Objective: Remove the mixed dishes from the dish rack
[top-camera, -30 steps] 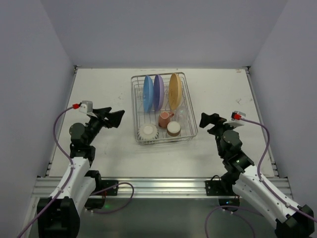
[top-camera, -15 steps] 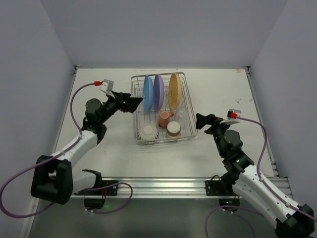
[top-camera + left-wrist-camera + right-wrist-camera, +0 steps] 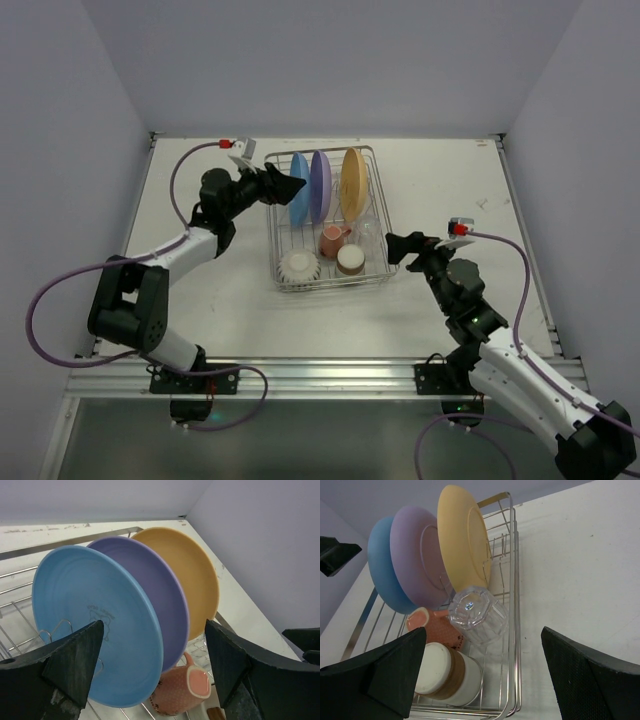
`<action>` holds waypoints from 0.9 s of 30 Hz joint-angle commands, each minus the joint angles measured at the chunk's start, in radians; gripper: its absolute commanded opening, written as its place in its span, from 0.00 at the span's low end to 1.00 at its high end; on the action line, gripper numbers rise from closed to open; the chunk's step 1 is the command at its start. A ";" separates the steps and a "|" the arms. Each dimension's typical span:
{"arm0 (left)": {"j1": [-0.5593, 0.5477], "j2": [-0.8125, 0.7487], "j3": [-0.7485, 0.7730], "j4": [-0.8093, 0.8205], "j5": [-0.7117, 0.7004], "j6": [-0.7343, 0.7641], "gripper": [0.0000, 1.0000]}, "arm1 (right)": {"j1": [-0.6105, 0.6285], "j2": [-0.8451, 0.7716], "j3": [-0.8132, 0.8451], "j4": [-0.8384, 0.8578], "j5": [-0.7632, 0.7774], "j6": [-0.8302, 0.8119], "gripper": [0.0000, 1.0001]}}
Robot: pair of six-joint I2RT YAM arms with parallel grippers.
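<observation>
The dish rack stands mid-table. Upright in its back slots are a blue plate, a purple plate and a yellow-orange plate. In front lie a pink mug, a clear glass, a brown-and-cream cup and a white ribbed bowl. My left gripper is open at the rack's left side, its jaws at the blue plate, short of the purple plate. My right gripper is open by the rack's right rim, facing the glass and cup.
Bare white table surrounds the rack on all sides, with grey walls at the left, right and back. The rack's wire rim lies between my right fingers and the glass. The aluminium base rail runs along the near edge.
My left arm swung from the table's left side up and rightwards to the blue plate at the rack. My right gripper edged left toward the rack's rim. The dishes have not moved.
</observation>
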 commanded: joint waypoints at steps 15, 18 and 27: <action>-0.055 0.115 0.117 -0.024 -0.035 -0.042 0.56 | 0.003 -0.065 -0.023 0.028 0.017 -0.006 0.99; -0.055 0.129 0.131 -0.032 -0.026 -0.043 0.50 | 0.003 -0.054 -0.017 0.023 0.020 -0.003 0.99; -0.056 0.149 0.151 -0.042 -0.003 -0.039 0.44 | 0.002 -0.040 -0.010 0.020 0.026 -0.006 0.99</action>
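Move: The blue plate stands on edge just below the left hand; its middle is about 4 cm ahead, 2 cm to the right and 10 cm down. The purple plate is some 6 cm to the right and the yellow plate about 13 cm, each roughly 4 cm ahead. The pink mug lies about 5 cm back, 9 cm right and well below. From the right hand, the blue plate is some 17 cm ahead and 18 cm left, about 6 cm lower. Rightwards and down, with a little forward, the left hand eases some 4 cm in to the blue plate's upper rim, tipping about 5 degrees nose-down; most of this comes early, then it barely creeps. The fingers close from nearly wide open to about half, one on each side of the rim and still apart; a touch can't be made out. ##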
